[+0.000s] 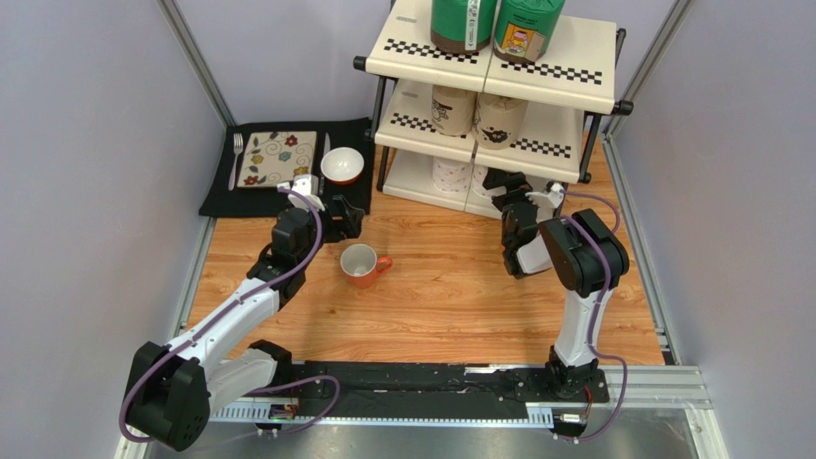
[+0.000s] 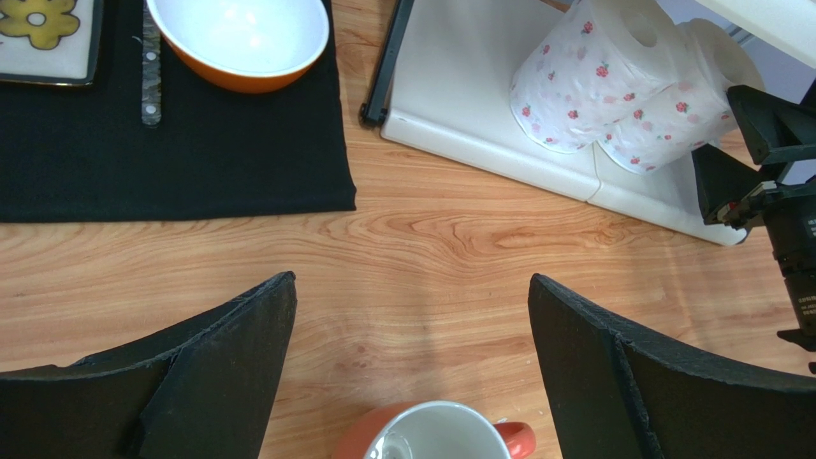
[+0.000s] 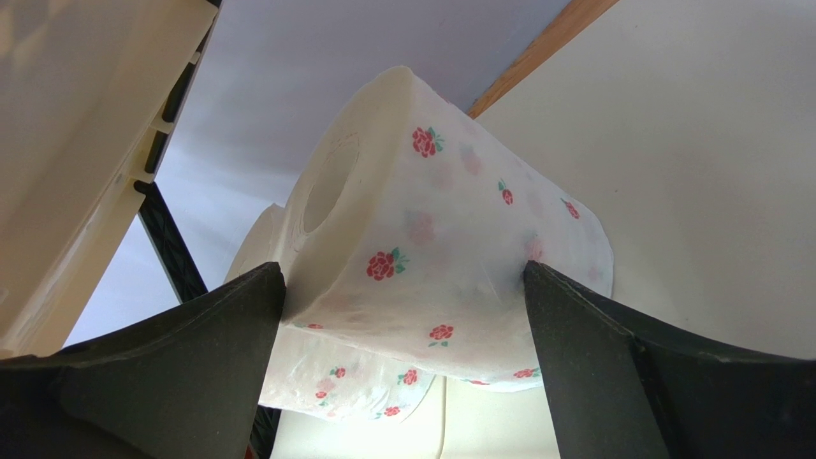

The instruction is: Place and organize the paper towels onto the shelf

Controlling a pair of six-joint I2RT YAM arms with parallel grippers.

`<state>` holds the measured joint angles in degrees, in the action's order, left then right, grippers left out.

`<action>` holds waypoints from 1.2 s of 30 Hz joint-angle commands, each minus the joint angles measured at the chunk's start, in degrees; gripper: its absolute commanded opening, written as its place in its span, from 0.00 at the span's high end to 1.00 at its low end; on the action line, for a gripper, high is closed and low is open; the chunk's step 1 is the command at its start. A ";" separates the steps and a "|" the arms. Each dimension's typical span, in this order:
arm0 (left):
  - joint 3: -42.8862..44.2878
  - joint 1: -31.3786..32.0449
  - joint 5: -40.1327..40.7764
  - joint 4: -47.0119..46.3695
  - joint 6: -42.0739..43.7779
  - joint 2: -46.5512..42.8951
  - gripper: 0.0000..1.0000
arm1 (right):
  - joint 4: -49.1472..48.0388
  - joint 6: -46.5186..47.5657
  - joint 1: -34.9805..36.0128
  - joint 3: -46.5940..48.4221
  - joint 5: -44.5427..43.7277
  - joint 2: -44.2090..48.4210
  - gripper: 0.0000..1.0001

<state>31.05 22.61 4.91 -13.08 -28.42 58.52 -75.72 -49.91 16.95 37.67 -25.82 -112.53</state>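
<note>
The shelf (image 1: 596,50) stands at the back right. It carries two green paper towels (image 1: 464,24) on top, two tan ones (image 1: 452,107) on the middle tier and two white rose-printed ones (image 2: 584,81) on the bottom panel (image 2: 460,105). My right gripper (image 1: 512,186) reaches under the middle tier. It is open, its fingertips flanking the near end of the right white roll (image 3: 431,239), with the other white roll (image 3: 326,382) behind it. My left gripper (image 2: 412,279) hangs open and empty over bare wood, just beyond the mug.
A white-and-orange mug (image 1: 361,263) stands mid-table below the left gripper. At the back left a black placemat (image 1: 220,196) holds a flowered plate (image 1: 278,158), a fork (image 1: 236,158), a knife (image 2: 150,76) and a small bowl (image 1: 342,164). Grey walls close in both sides.
</note>
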 commanded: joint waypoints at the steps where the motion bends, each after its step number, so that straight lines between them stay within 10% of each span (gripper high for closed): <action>1: -0.20 -0.46 -0.69 -1.95 -0.67 -1.48 0.01 | -11.02 -0.10 1.07 2.14 1.92 -0.85 0.01; 29: -0.29 -0.55 -0.60 4.90 -3.74 -7.54 0.01 | -10.94 0.87 1.07 -12.87 1.38 16.63 0.00; 36: 3.39 -0.55 4.75 19.99 -5.06 -8.25 0.01 | 3.15 0.69 2.38 -22.63 11.93 38.98 0.01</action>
<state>30.83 22.37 6.09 -3.53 -32.18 51.00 -74.37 -49.74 17.98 18.35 -19.42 -87.42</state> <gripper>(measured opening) 0.989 0.993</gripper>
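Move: About 6 cm straight ahead of the right hand and some 2 cm lower stands the right rose-print roll on the bottom shelf, its near side up against the open fingers. The left rose-print roll is about 10 cm to the left of it and 2 cm farther out, while a brown-wrapped roll on the middle shelf sits some 19 cm above it. From the left hand the right rose-print roll lies roughly 14 cm ahead, 31 cm to the right and 9 cm lower. Nudging left barely 1 cm against the right rose-print roll, the open right hand then reverses and draws back about 9 cm, ever faster, rising some 5 cm as it comes away from the roll and out of the bottom shelf. The left hand, also open and empty, lifts about 2 cm, then sinks again while drawing back about 2 cm above the mug's surroundings. ##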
